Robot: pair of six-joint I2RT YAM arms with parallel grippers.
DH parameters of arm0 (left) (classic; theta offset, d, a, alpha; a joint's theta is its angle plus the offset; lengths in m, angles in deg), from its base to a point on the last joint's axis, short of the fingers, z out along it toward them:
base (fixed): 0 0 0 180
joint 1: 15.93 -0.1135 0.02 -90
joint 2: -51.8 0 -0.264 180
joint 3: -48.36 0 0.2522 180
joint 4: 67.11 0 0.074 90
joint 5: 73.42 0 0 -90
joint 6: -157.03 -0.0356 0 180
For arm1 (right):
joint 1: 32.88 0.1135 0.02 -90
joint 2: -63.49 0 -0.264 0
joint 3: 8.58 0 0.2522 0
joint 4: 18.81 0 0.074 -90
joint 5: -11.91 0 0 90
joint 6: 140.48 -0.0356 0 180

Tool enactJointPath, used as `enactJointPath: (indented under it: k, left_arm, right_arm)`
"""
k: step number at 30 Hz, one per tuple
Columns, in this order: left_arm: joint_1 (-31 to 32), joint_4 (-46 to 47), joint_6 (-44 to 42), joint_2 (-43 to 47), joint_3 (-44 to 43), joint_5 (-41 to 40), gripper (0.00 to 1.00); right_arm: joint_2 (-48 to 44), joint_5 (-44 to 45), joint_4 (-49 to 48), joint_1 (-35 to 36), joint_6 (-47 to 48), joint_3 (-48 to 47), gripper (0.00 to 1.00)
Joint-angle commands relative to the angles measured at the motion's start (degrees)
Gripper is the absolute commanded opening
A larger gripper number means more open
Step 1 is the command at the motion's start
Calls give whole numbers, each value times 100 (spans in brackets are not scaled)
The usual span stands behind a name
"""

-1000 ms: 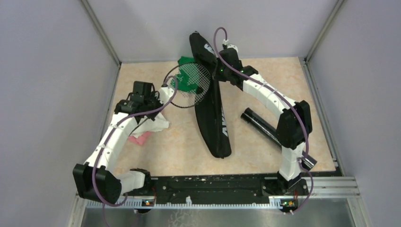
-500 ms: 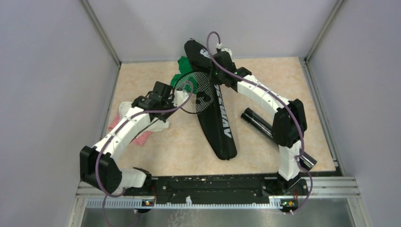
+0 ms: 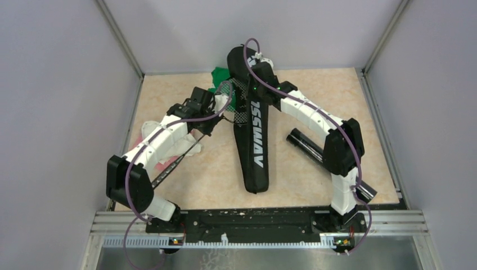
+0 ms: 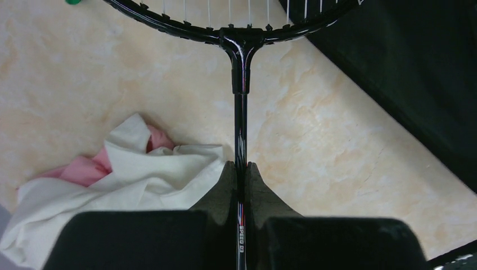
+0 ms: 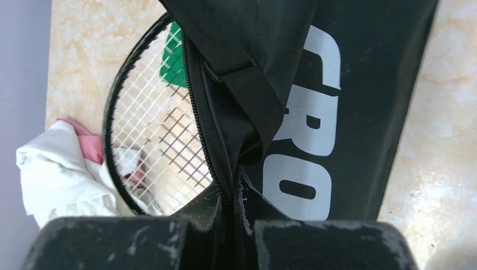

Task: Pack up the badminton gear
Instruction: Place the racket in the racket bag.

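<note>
The black racket bag [image 3: 254,147] lies lengthwise mid-table, its white lettering up. My right gripper [image 3: 251,90] is shut on the bag's zipper edge [image 5: 228,194] near the far end and holds it up. A thin black racket [image 3: 232,102] has its strung head [image 5: 152,129] beside that opening, partly under the raised flap. My left gripper [image 3: 216,114] is shut on the racket's shaft [image 4: 240,112], and the handle [image 3: 169,169] trails toward the near left. The black tube [image 3: 306,147] lies to the right of the bag, partly behind my right arm. No shuttlecocks show.
A green cloth [image 3: 219,74] sits at the far edge beside the bag's top. White and pink cloths [image 3: 169,147] are heaped under my left arm, close to the racket's shaft [image 4: 129,180]. Grey walls close in the table on three sides.
My left arm has swung right, tilting the racket's head edge-on against the bag's opening. The bag's near end has shifted left, with my right gripper still on its edge.
</note>
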Motion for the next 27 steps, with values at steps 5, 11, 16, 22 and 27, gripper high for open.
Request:
enactJointPath:
  k: [5, 11, 16, 22, 27]
  left_arm:
    - [23, 1413, 1101, -422, -250, 1280, 0]
    - [23, 2424, 1503, -597, 92, 1925, 0]
    - [32, 3259, 2102, -681, 363, 2397, 0]
    - [41, 3977, 2553, -861, 437, 2567, 0]
    - [154, 4182, 2812, -1233, 370, 2501, 0]
  right_arm:
    - [-228, -891, -717, 63, -237, 83, 0]
    - [-459, -1553, -1122, -198, -438, 605, 0]
    - [-564, -2341, -1600, -517, -693, 1009, 0]
    - [-624, -2869, -1879, -750, -796, 1224, 0]
    - [-568, -3238, -2066, -883, -883, 1359, 0]
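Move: The left hand holds the racket by its shaft; the open racket bag's middle lies roughly 19 cm to its right and 6 cm ahead, some 11 cm lower. The racket head is about 14 cm ahead and 12 cm right; the green cloth about 19 cm ahead and 8 cm right. From the right hand, which pinches the bag's edge, the racket head lies about 7 cm left, 2 cm back and a little below. Still pinching the racket shaft, the left hand carries the head into the bag's open side, going about 11 cm right and 4 cm forward while sinking slightly, its fingertips swinging rightward some 30 degrees. The right hand keeps its pinch on the bag's edge, drifts a touch left, then goes down about 4 cm and right about 3 cm, rising slightly at the end, fingertips tilting left. ##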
